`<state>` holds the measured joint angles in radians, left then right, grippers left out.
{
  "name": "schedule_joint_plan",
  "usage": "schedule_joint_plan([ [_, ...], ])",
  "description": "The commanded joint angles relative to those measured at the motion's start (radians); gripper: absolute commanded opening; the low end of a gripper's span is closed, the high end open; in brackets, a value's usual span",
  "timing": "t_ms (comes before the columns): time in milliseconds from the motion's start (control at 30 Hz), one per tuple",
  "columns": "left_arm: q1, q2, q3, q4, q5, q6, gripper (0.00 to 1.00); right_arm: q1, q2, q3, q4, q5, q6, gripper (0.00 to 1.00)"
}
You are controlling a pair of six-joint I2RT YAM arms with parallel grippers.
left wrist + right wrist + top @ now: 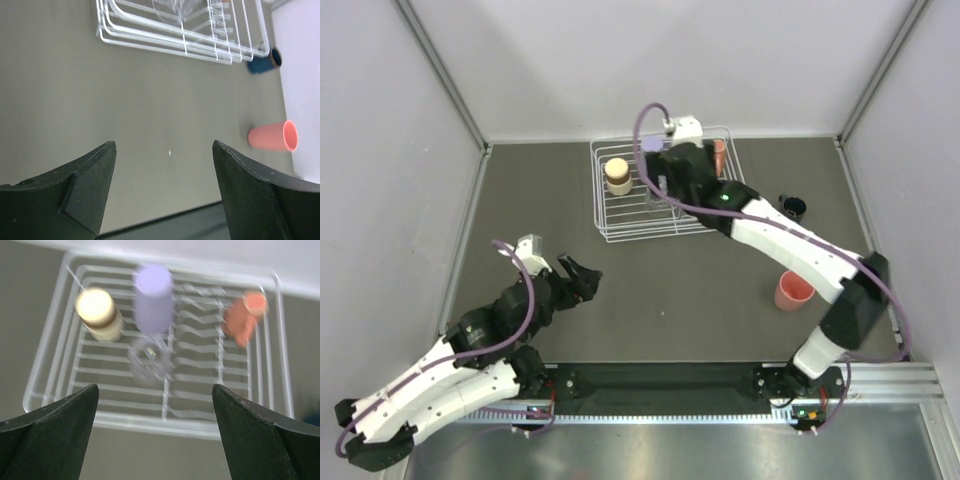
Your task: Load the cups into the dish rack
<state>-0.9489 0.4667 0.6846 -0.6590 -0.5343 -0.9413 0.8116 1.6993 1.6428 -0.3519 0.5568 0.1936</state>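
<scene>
The white wire dish rack (pixel 608 222) (pixel 280 340) (pixel 150 40) stands at the back of the table. In it are an upright lavender tumbler (pixel 152 297), a shiny cup (pixel 149 359) just in front of it, and a salmon-pink mug (pixel 719 155) (pixel 242 317) on the right side. My right gripper (pixel 660 180) (pixel 155 387) hovers above the rack, open and empty. A dark blue mug (pixel 792 208) (pixel 265 61) stands right of the rack. A plain pink tumbler (pixel 793 290) (pixel 274 136) stands upright near the right arm. My left gripper (pixel 582 280) (pixel 164 145) is open over bare table.
A cream cup with a brown band (pixel 617 175) (pixel 97 315) sits in the rack's left part. Grey walls close in the table on three sides. The arms' base rail (pixel 660 385) runs along the near edge.
</scene>
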Motion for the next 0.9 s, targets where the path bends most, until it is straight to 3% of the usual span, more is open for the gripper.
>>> schedule_joint_plan([
  [0, -0.002, 0.064, 0.046, 0.021, 0.082, 0.001, 0.83, -0.034, -0.22, -0.17, -0.172, 0.083, 0.146, 0.95],
  [233, -0.002, 0.194, 0.092, 0.045, 0.18, 0.018, 0.82, -0.25, -0.625, -0.556, -0.376, -0.052, 0.331, 0.88],
  [400, -0.002, 0.237, 0.064, 0.087, 0.23, 0.003, 0.82, -0.434, -0.817, -0.666, -0.499, -0.095, 0.366, 0.77],
  [567, -0.002, 0.256, 0.053, 0.117, 0.276, -0.019, 0.81, -0.584, -0.814, -0.785, -0.498, -0.216, 0.353, 0.74],
  [867, -0.002, 0.25, 0.035, 0.107, 0.315, -0.044, 0.8, -0.628, -0.736, -0.865, -0.423, -0.264, 0.457, 0.71],
])
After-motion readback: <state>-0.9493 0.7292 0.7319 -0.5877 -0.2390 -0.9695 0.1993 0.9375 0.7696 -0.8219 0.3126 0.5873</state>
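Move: The pink cup stands far off to the right hand's right, about 32 cm, some 21 cm back towards the base and 24 cm below. The navy mug is roughly 23 cm farther out than the pink cup and about 1 cm to the right of it; the dish rack's middle lies about 11 cm ahead of the right hand, straight in front, 24 cm down. From the left hand the pink cup is some 46 cm to the right, about level fore and aft, 16 cm below. Sweep the empty right gripper away from the dish rack, about 29 cm to the right and 18 cm back, then drop steeply onto the pink cup's mouth, tipping the fingers down and swinging them clockwise some 35 degrees while narrowing them partway. Ease the open left gripper about 7 cm right and slightly down, nose dipping, turning clockwise. ##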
